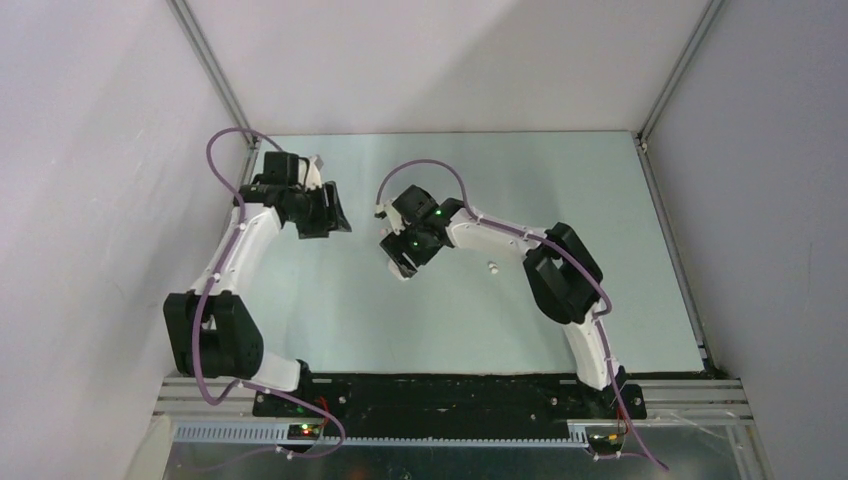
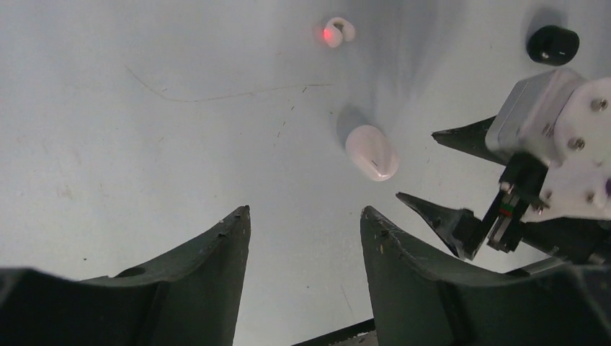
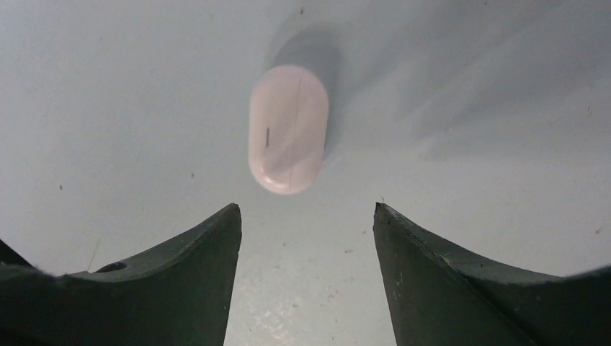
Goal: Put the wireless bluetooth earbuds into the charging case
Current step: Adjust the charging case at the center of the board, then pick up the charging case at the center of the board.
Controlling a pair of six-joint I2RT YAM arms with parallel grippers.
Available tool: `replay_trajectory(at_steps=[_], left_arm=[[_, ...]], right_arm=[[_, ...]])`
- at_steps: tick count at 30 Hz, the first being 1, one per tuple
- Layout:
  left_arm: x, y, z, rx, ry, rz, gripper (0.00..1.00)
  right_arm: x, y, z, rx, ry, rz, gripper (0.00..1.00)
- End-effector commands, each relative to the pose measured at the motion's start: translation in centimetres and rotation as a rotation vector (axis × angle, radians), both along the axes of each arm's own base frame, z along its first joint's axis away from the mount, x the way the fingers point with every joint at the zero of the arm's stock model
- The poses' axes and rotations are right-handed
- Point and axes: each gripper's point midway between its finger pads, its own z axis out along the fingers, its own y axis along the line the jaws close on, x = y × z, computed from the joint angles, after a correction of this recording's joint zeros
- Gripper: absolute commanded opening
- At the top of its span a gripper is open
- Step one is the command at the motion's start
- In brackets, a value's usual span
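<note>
A shut white oval charging case [image 3: 288, 128] lies on the pale table just ahead of my right gripper [image 3: 306, 209], which is open with nothing between its fingers. In the left wrist view the same case [image 2: 372, 152] lies beside the right gripper [image 2: 416, 164], whose fingertips point at it without touching. Farther off lies one white earbud [image 2: 337, 31] with a red light, a small white speck [image 1: 491, 267] from above. My left gripper [image 2: 305, 210] is open and empty, short of the case. From above, the left gripper [image 1: 335, 218] and the right gripper [image 1: 395, 255] face each other, and I cannot make out the case.
A small black rounded object [image 2: 552, 45] lies beyond the right gripper; whether it is a case or a bud I cannot tell. Grey walls with metal corner rails [image 1: 210, 60] close in the table [image 1: 560, 180] on three sides. The arm bases [image 1: 440, 400] line the near edge.
</note>
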Motion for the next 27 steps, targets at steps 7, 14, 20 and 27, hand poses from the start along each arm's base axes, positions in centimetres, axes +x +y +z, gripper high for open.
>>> replay_trajectory(at_steps=[7,14,20,27], left_arm=[[-0.2,0.4,0.6,-0.056,-0.01,0.048,0.62],[0.0,0.6,0.9,-0.059,-0.021,0.056,0.62],[0.1,0.6,0.9,-0.062,-0.018,0.056,0.62],[0.2,0.3,0.5,-0.077,0.003,0.051,0.62]], right_arm=[[1.0,4.1,0.6,0.06,-0.009,-0.081,0.66],[1.0,3.2,-1.7,0.001,0.011,-0.108,0.63],[1.3,2.5,-3.1,-0.027,0.011,-0.1,0.56],[1.6,3.0,-4.0,-0.018,-0.01,0.001,0.5]])
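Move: The white charging case lies about 3 cm left and 2 cm ahead of the open right hand, some 5 cm below it. On the same board, one pair of white earbuds sits roughly 9 cm farther out than the case and 3 cm left of it; another pair is level with the case but about 18 cm to its right. From the left hand, the white case is some 11 cm right, about level fore and aft, and 14 cm below. The right fingertips come to the two long sides of the white case near its inner, right-hand end and begin to pinch it. To get there the hand first slides about 3 cm left over the case, with a small swing forward and back, then sinks for a total drop of about 3.5 cm, easing a little right and forward as its fingers narrow moderately. ##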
